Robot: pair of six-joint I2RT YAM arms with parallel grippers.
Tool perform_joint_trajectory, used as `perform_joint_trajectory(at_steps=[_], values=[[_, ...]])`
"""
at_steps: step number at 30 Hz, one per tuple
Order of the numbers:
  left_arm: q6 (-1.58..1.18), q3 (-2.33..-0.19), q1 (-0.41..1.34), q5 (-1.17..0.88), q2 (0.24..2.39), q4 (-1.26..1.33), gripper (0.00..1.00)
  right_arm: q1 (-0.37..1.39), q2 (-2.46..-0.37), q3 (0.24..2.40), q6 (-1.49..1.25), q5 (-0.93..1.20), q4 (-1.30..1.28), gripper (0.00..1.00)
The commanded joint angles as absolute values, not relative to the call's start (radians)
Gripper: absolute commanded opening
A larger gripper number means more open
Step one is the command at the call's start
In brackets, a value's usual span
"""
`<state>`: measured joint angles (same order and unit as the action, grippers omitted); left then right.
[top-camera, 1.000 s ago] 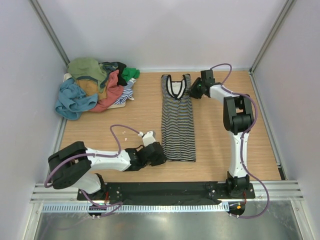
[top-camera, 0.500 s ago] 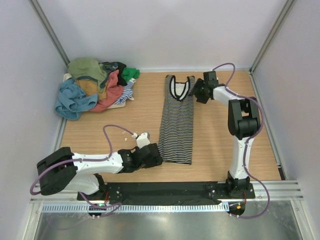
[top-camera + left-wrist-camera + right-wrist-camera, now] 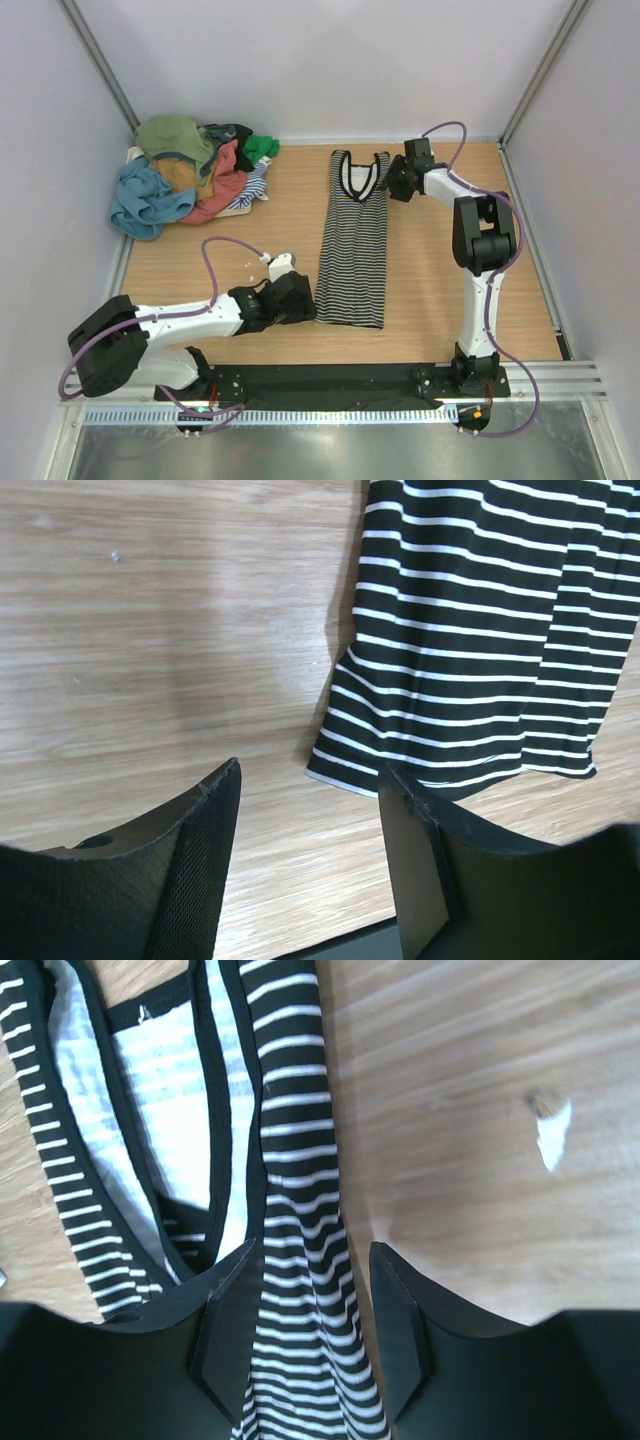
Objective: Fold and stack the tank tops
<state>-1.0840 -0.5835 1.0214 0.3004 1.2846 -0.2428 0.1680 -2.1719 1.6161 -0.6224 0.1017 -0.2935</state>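
Note:
A black-and-white striped tank top [image 3: 352,250] lies flat as a long narrow strip in the middle of the wooden table [image 3: 440,290], neck end at the back. My left gripper [image 3: 305,302] rests low just left of its hem corner, open. The left wrist view shows the striped hem [image 3: 480,630] beyond the left gripper [image 3: 311,772], with bare wood between the fingers. My right gripper [image 3: 390,180] is at the right shoulder strap, open. In the right wrist view the striped cloth [image 3: 300,1160] runs under the right gripper [image 3: 312,1247]. Several other tank tops [image 3: 190,180] are heaped at the back left.
White walls close in the table on three sides. A black base strip [image 3: 340,385] runs along the near edge. A purple cable loop [image 3: 225,245] arches over the left arm. A small white mark [image 3: 550,1130] shows on the wood near the right gripper.
Both grippers have opened. The striped top's neck end has shifted slightly right and its hem now lies slightly further left. The left gripper has drawn back a little to the left.

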Motion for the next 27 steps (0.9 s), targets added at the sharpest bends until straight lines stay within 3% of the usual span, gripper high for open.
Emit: perform_joint_trajectory(at_steps=[1,9,10,15,18,20,23,27], values=[[-1.023,-0.617,0.993,0.239,1.285,-0.204,0.58,0.167,-2.221,1.695,-0.592,0.132,-0.299,0.52],[-1.042,-0.589,0.968,0.144,1.347,-0.123,0.45,0.153,-2.295,1.761,-0.598,0.169,-0.273,0.43],[-1.049,-0.584,0.968,0.141,1.348,-0.104,0.39,0.152,-2.307,1.766,-0.603,0.175,-0.262,0.37],[-1.068,-0.557,0.966,0.123,1.390,-0.051,0.34,0.150,-2.352,1.813,-0.609,0.199,-0.265,0.23],[-1.072,-0.551,0.968,0.107,1.407,-0.022,0.27,0.149,-2.378,1.836,-0.614,0.221,-0.262,0.09],[-1.077,-0.542,0.968,0.098,1.410,-0.017,0.12,0.149,-2.385,1.847,-0.614,0.233,-0.261,0.07],[-1.086,-0.513,0.971,0.094,1.384,-0.006,0.00,0.149,-2.399,1.871,-0.615,0.241,-0.262,0.06],[-1.111,-0.471,0.988,0.097,1.333,-0.005,0.00,0.149,-2.422,1.913,-0.629,0.259,-0.267,0.11]])
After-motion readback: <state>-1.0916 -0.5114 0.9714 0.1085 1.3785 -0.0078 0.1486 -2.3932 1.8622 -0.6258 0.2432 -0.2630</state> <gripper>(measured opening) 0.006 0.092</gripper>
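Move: The tank top lies lengthwise between the hands. Its near-left hem corner is about 2 cm to the right of the left hand, 1 cm back and 2 cm below; the hem's right corner is some 17 cm right and 3 cm back. The right side edge by the armhole lies about 3 cm ahead of the right hand, not left or right of it, and 3 cm below; the neckline bottom is level ahead and 6 cm left, the right strap top 11 cm ahead and 1 cm left. The tank top is taken again at two places: the left hand slides about 2.5 cm right and sinks 2 cm onto the near-left hem corner, its part-open fingers closing to pinch it. Meanwhile the right hand reaches some 5 cm forward, along the right side edge, with a little left and down, and its fingers close on that edge by the armhole. ##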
